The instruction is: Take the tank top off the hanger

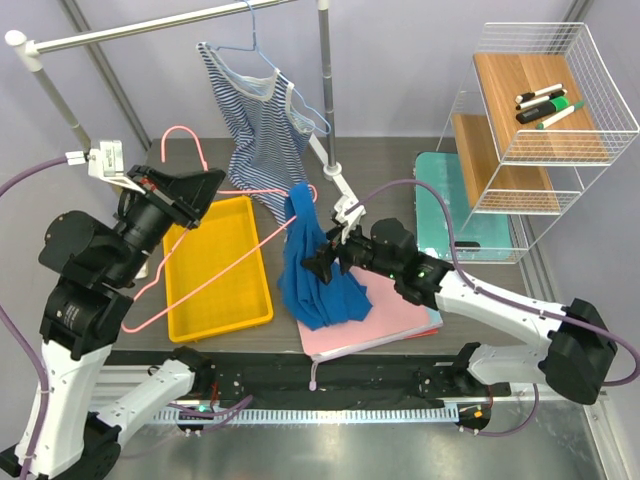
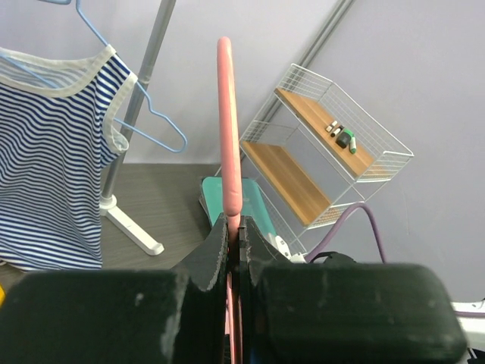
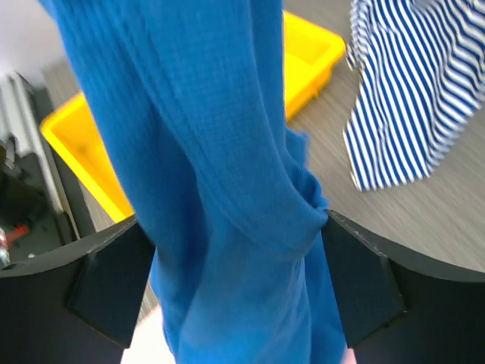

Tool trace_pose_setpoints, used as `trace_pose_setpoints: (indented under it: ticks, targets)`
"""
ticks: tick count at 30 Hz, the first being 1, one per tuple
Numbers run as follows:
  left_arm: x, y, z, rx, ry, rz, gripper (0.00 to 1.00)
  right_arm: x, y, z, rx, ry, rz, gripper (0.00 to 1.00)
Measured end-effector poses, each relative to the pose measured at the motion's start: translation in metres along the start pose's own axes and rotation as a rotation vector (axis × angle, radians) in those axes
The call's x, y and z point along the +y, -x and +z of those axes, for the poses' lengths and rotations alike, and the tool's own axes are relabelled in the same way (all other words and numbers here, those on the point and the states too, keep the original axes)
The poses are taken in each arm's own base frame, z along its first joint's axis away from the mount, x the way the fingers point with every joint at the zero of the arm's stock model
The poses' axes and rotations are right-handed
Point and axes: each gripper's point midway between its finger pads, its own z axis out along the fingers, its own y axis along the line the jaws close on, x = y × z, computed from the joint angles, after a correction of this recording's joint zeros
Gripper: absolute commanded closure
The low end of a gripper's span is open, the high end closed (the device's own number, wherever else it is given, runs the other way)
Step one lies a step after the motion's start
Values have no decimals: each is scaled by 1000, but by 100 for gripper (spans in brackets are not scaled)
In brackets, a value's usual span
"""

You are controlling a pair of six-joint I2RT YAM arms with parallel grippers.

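Note:
My left gripper is shut on a pink wire hanger, near its hook. The hanger slants across the table toward the right. A blue tank top hangs from the hanger's far right end and drapes down onto a pink board. My right gripper is at the middle of the tank top. Its jaws stand wide apart, with the blue cloth hanging between them and brushing both fingers.
A striped tank top hangs on a blue hanger from the clothes rack at the back. A yellow tray lies under the pink hanger. A wire shelf with markers and a teal mat stand at the right.

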Motion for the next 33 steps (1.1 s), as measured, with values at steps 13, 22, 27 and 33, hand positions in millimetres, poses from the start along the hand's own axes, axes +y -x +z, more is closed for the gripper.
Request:
trace_pose_setpoints:
  ticks: [13, 22, 27, 33]
  targets:
    - [-6, 4, -7, -3, -22, 16, 100, 10, 20, 20, -125, 42, 109, 92]
    - [6, 4, -34, -15, 35, 82, 100, -18, 57, -8, -192, -157, 132, 99]
    - [15, 8, -58, -41, 90, 107, 100, -31, 118, -27, -287, -252, 94, 99]
    - [19, 16, -84, -81, 126, 115, 100, -34, 193, -54, -419, -303, 53, 99]
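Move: The bunched blue tank top hangs between the right hand's open fingers, its middle some 3 cm to that hand's left and 1 cm ahead, about level with it. The hanger end carrying it is roughly 6 cm ahead, 3 cm left and 16 cm higher. From the right hand the pink folder lies some 10 cm right, level fore and aft, 20 cm below. For the left hand, which still grips the hanger, the tank top is about 15 cm right, 3 cm back and 25 cm below. Leftward first, only 2–3 cm, the right hand goes into the hanging tank top, rolling slightly as its fingers close and pinch the cloth. It then lifts it about 20 cm, drawing right and a little forward while turning clockwise and tipping its fingers upward. Meanwhile the left hand keeps its grip on the hanger and draws it back and left, away from the tank top. ##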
